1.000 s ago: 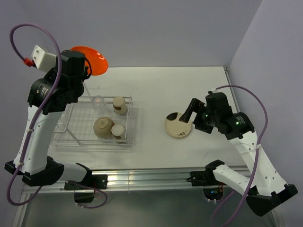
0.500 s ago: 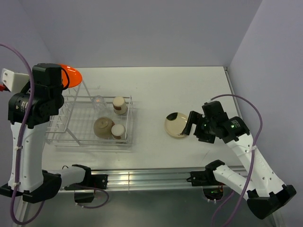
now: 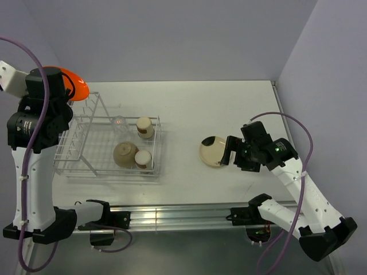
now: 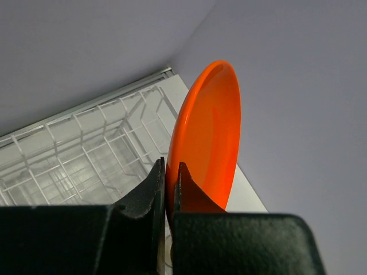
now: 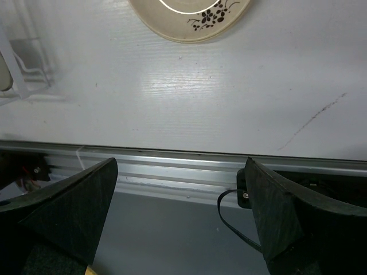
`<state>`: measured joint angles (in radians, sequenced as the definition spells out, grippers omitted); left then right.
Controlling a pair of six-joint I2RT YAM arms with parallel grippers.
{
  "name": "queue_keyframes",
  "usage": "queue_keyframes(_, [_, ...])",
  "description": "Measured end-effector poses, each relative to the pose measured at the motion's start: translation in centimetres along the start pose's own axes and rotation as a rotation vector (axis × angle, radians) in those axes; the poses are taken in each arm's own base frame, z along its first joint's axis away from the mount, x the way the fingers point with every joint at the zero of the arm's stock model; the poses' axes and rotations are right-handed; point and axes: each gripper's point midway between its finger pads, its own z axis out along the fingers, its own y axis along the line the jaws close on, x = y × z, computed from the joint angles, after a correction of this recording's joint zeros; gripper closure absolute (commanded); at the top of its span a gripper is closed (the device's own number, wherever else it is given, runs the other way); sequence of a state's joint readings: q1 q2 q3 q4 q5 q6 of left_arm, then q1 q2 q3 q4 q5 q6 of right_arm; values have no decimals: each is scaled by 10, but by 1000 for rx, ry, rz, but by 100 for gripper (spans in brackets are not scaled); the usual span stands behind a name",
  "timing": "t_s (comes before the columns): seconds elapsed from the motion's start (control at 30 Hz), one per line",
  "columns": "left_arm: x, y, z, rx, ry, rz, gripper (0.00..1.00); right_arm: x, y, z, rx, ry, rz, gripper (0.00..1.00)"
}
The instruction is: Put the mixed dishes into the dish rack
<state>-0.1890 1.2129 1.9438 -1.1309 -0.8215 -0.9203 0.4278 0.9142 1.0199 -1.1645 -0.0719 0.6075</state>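
My left gripper (image 3: 62,91) is shut on the rim of the glossy orange plate (image 3: 75,86) (image 4: 209,132), which it holds on edge above the back left corner of the white wire dish rack (image 3: 86,140) (image 4: 86,149). The left gripper (image 4: 170,167) has both jaws pressed against the plate. In the rack's basket sit a cream bowl (image 3: 125,153), two tan cups (image 3: 145,127) (image 3: 143,158) and a small clear glass (image 3: 118,121). The cream shallow dish (image 3: 216,152) (image 5: 189,17) lies on the table. My right gripper (image 3: 231,150) (image 5: 180,166) stands open at the dish's right rim, holding nothing.
The table's near edge carries an aluminium rail (image 3: 183,215) (image 5: 172,172) with both arm bases. Grey walls close the back and right sides. The rack's upright plate slots (image 3: 80,114) stand at its left end, under the plate.
The left arm has swung left with the orange plate, from behind the rack to above its left end. The right gripper has dropped slightly, closer to the dish's right rim.
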Motion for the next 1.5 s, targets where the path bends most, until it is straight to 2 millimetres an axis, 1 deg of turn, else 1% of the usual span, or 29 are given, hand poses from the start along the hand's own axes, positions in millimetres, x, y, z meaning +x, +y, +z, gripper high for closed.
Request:
queue_keyframes(0.07, [0,7,5,-45,-9,-15,100,-1,-1,1,10,1,0,1])
queue_keyframes(0.17, [5,27,15,-128,-8,-32,100,-1,-3,6,31,14,2,1])
queue_keyframes(0.23, [9,44,21,-192,-10,-35,100,-2,-4,9,44,24,2,1])
queue_keyframes(0.33, [19,78,33,-313,-1,-21,100,-3,-3,11,47,28,6,1])
queue_keyframes(0.4, [23,99,40,-386,5,-18,100,-3,-2,14,44,29,10,1])
queue_keyframes(0.47, [23,112,44,-434,12,-25,100,-1,-3,16,50,43,14,1])
queue_keyframes(0.5, [22,116,44,-446,12,-34,100,-1,-3,18,54,47,15,1])
queue_keyframes(0.6, [23,116,46,-442,24,-62,100,-1,-2,21,58,57,16,1])
queue_keyframes(0.83, [38,112,52,-426,89,-75,100,-3,-1,23,58,58,15,1])
queue_keyframes(0.97, [41,104,57,-395,109,-83,100,-3,-1,24,59,59,14,1])
queue_keyframes(1.1, [42,82,63,-255,111,-96,100,-4,-1,27,62,64,5,1])
queue_keyframes(1.2, [40,63,60,-120,114,-109,100,-4,-1,27,63,66,-1,1])
queue_keyframes(1.3, [34,31,55,47,115,-152,100,-4,-1,27,64,68,-8,1])
queue_keyframes(1.4, [30,-9,50,240,139,-226,100,-4,-1,27,67,73,-19,1])
queue_keyframes(1.5, [37,-39,49,373,195,-300,100,-10,6,21,44,70,-31,1])
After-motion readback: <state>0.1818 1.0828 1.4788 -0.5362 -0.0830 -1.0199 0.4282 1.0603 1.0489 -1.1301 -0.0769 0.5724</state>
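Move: The orange plate is already gripped high up in the left hand. The rack's plate slots lie about 15 cm ahead of that hand, 17 cm to its left and some 34 cm below. Near them in the rack, the upturned glass is about 18 cm ahead and 5 cm right of this hand, the bowl 3 cm ahead and 10 cm right, both roughly 42 cm down. From the right hand the slots are some 27 cm ahead, 76 cm left and 6 cm lower. The orange plate, still pinched at its rim, goes down about 10 cm and left about 8 with the left hand, drawing back a little, and lingers low. The hand then reverses, carrying the plate some 10 cm forward, about as far right and most of the way back up, while the wrist swings clockwise and tips the fingers upward. The empty right hand, wide open, sinks a couple of centimetres while easing forward. ##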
